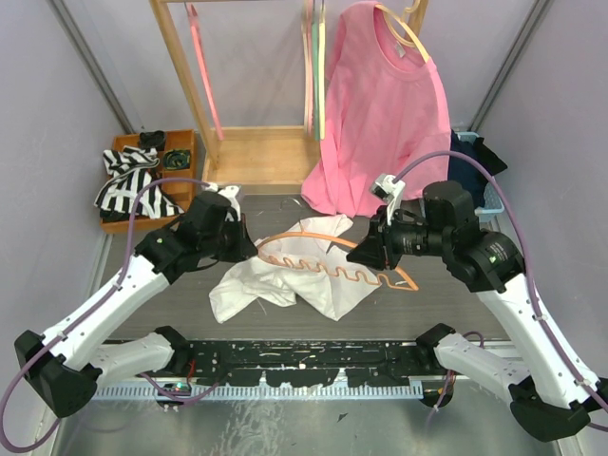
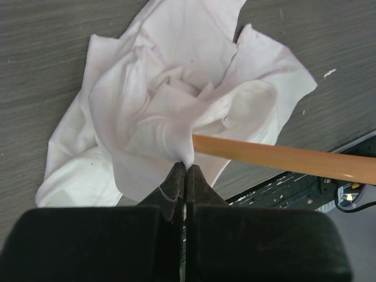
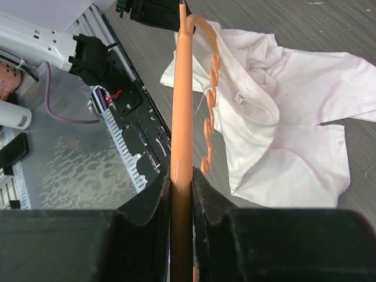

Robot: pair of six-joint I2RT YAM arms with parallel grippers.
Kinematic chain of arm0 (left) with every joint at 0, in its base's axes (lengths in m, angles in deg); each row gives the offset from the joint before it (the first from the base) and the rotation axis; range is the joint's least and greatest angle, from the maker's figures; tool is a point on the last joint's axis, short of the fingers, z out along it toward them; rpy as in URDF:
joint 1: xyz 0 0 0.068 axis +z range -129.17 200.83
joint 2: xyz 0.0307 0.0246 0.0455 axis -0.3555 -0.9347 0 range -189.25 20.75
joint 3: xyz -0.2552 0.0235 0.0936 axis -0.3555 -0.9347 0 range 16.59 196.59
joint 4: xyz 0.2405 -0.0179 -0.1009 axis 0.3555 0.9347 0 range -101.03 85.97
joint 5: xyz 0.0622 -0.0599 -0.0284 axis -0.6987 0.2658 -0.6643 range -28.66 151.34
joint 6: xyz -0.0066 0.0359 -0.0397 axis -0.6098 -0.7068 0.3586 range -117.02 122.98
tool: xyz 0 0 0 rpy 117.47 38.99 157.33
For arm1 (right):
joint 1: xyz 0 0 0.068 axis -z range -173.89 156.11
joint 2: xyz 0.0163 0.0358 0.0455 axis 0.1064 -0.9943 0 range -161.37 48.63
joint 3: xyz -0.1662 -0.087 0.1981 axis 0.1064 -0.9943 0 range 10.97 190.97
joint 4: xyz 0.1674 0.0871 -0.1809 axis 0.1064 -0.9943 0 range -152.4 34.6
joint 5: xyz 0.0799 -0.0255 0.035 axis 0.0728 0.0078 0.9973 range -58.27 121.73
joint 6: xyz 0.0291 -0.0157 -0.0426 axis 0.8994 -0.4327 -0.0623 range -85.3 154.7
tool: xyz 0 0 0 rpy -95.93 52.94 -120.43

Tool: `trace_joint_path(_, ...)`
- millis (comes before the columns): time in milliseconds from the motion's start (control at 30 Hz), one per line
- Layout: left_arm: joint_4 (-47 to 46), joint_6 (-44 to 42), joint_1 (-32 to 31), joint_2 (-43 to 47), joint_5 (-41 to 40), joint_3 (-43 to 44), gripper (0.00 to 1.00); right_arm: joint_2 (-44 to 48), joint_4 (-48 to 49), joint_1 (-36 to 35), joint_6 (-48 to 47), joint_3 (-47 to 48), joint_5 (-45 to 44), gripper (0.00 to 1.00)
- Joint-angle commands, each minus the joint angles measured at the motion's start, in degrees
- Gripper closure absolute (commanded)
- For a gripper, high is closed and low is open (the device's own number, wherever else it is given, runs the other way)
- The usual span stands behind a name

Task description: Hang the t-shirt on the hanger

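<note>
The white t-shirt [image 1: 285,280] lies crumpled on the grey table between both arms. The orange hanger [image 1: 328,270] lies across its upper part, one end reaching into the cloth. My left gripper [image 1: 251,249] is shut on a bunched fold of the t-shirt [image 2: 164,100], pinched at the fingertips [image 2: 186,165], with the hanger's bar [image 2: 282,158] just to the right of the pinch. My right gripper [image 1: 363,255] is shut on the hanger's straight bar [image 3: 182,106]; the bar runs up out of the grip [image 3: 181,179]. The t-shirt [image 3: 282,117] lies to its right. The hook is hidden.
A pink t-shirt [image 1: 385,104] hangs on a pale hanger from the wooden rack at the back. Pink [image 1: 202,66] and green [image 1: 314,57] hangers hang there too. Striped cloth [image 1: 133,180] lies in a tray at left, dark cloth [image 1: 470,161] at right. A black rail [image 1: 304,356] edges the table.
</note>
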Motion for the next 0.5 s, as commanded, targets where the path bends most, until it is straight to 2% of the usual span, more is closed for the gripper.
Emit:
trace_joint_path(0,2.1,-2.1,0.2,-0.2,-0.6,5.3,1.0,1.2,4.7,0.0,-0.7,2.4,3.8,0.99)
trace_joint_path(233,4.2,-2.8,0.0,-0.6,2.4,10.3,1.0,1.0,6.3,0.0,-0.7,3.3,2.1,0.99)
trace_joint_path(467,10.0,-5.3,0.0,-1.9,1.4,19.3,1.0,-1.2,10.8,-0.1,0.1,6.9,3.8,0.99)
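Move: My left hand still pinches the edge of the t-shirt's opening. The hanger's left end is right beside those fingers, about 2 cm to their right, level in depth and 1 cm lower. The shirt heap lies some 10 cm right, 4 cm back and 14 cm below. For my right hand, which grips the hanger, the pinched collar edge is about 24 cm left, 1 cm ahead and 11 cm lower. I raise my left hand almost straight up, about 6 cm, keeping the opening's edge pinched and tipping the fingers up by some 5 degrees, so the cloth is drawn up beside the hanger's left end. My right hand keeps its grip on the hanger, nearly in place at first, then lifts by about 2 cm and rolls slightly, left end upward. ##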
